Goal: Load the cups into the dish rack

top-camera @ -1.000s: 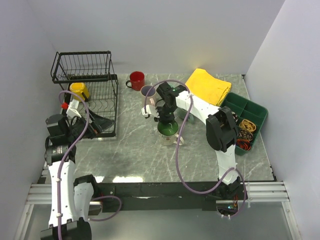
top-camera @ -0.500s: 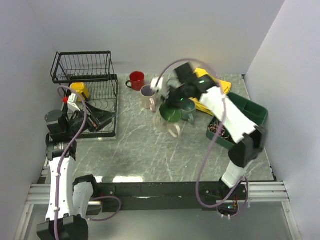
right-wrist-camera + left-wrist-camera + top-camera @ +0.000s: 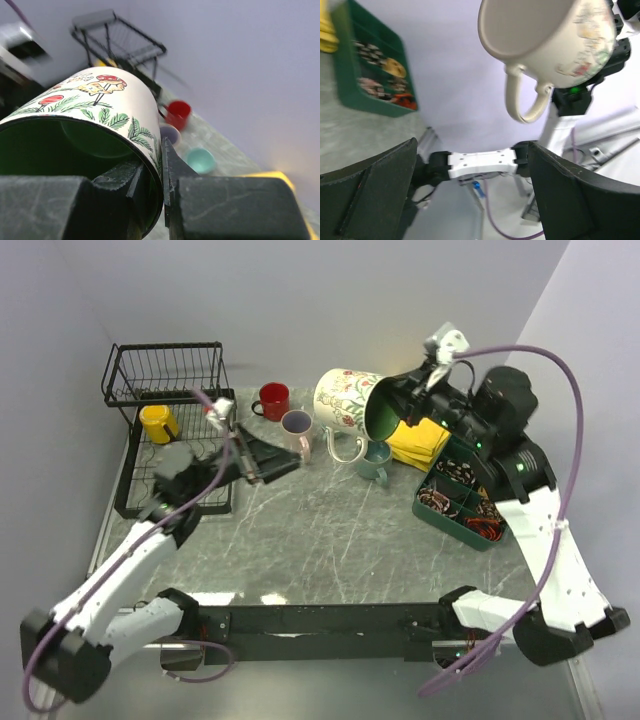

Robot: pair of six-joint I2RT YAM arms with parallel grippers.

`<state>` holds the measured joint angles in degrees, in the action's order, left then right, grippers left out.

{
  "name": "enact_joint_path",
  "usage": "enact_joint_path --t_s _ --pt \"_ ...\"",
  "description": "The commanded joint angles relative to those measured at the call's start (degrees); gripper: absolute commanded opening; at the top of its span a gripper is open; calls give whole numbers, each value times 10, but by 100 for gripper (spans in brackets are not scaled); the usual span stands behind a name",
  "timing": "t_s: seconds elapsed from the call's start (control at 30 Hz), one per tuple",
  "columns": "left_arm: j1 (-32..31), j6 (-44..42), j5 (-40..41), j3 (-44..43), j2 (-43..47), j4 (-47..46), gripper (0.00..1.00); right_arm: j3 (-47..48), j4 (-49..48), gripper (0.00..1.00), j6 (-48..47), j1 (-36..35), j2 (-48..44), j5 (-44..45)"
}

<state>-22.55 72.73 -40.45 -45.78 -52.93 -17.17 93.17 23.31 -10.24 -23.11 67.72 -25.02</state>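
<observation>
My right gripper [image 3: 392, 406] is shut on the rim of the cream mug with green inside [image 3: 348, 400], one finger inside and one outside [image 3: 162, 175]. The mug [image 3: 95, 112] hangs high above the table on its side, handle down. My left gripper [image 3: 280, 460] is open and empty, just left of the mug and lower; its wrist view looks up at the mug [image 3: 550, 35] between its spread fingers [image 3: 370, 190]. A yellow mug [image 3: 157, 423] sits in the black wire dish rack [image 3: 170, 375]. On the table stand a red mug [image 3: 273, 400], a purple-inside mug [image 3: 297, 426] and a blue-green mug [image 3: 375, 460].
A green compartment tray [image 3: 502, 530] with small items sits at the right, with a folded yellow cloth [image 3: 425, 440] behind it. The right arm's purple cable loops high over the right side. The red mug [image 3: 177, 112] and blue-green mug [image 3: 200, 160] lie below the held mug.
My right arm lifted the cream mug off the table and swung it up and right. My left arm swung from beside the rack out toward the middle.
</observation>
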Motion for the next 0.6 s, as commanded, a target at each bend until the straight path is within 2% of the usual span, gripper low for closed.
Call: enact_joint_path --t_s 0.0,0.03,0.2,0.4,0.57 --pt "-100 63 81 -40 -75 -171 96 -58 -220 0 198 4 -62 -13" --pt "-127 70 83 -47 -88 -221 96 -70 -231 0 215 7 -70 -21" --pt "-174 108 93 -78 -140 -291 96 -143 -278 0 273 9 -112 -39" --pt "-202 104 93 -92 -142 -280 96 -180 -319 0 278 20 -133 -40" --pt "-202 59 125 -79 -109 -177 96 -141 -367 0 337 67 -121 -85"
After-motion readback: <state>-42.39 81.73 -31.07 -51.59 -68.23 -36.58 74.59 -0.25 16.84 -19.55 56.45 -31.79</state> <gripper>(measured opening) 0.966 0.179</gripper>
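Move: The green mug, held by its rim in the right fingers, has its middle about 6 cm left of the right hand; from the left hand it lies some 10 cm right, 7 ahead and 9 higher. The left gripper waits roughly 16 cm left, 8 back and 11 below the right hand. Far below on the table, the teal mug stands about 10 cm ahead and 2 right of the right hand, the lilac mug 23 cm straight ahead of the left. Still pinching the green mug by its rim, the right hand draws back about 4 cm and rolls so that its left side lifts some 20 degrees. The left hand, fingers kept wide open, sweeps right about 10 cm towards the mug, rising and easing back a little while turning slightly clockwise; it comes close, but no touch can be made out. ##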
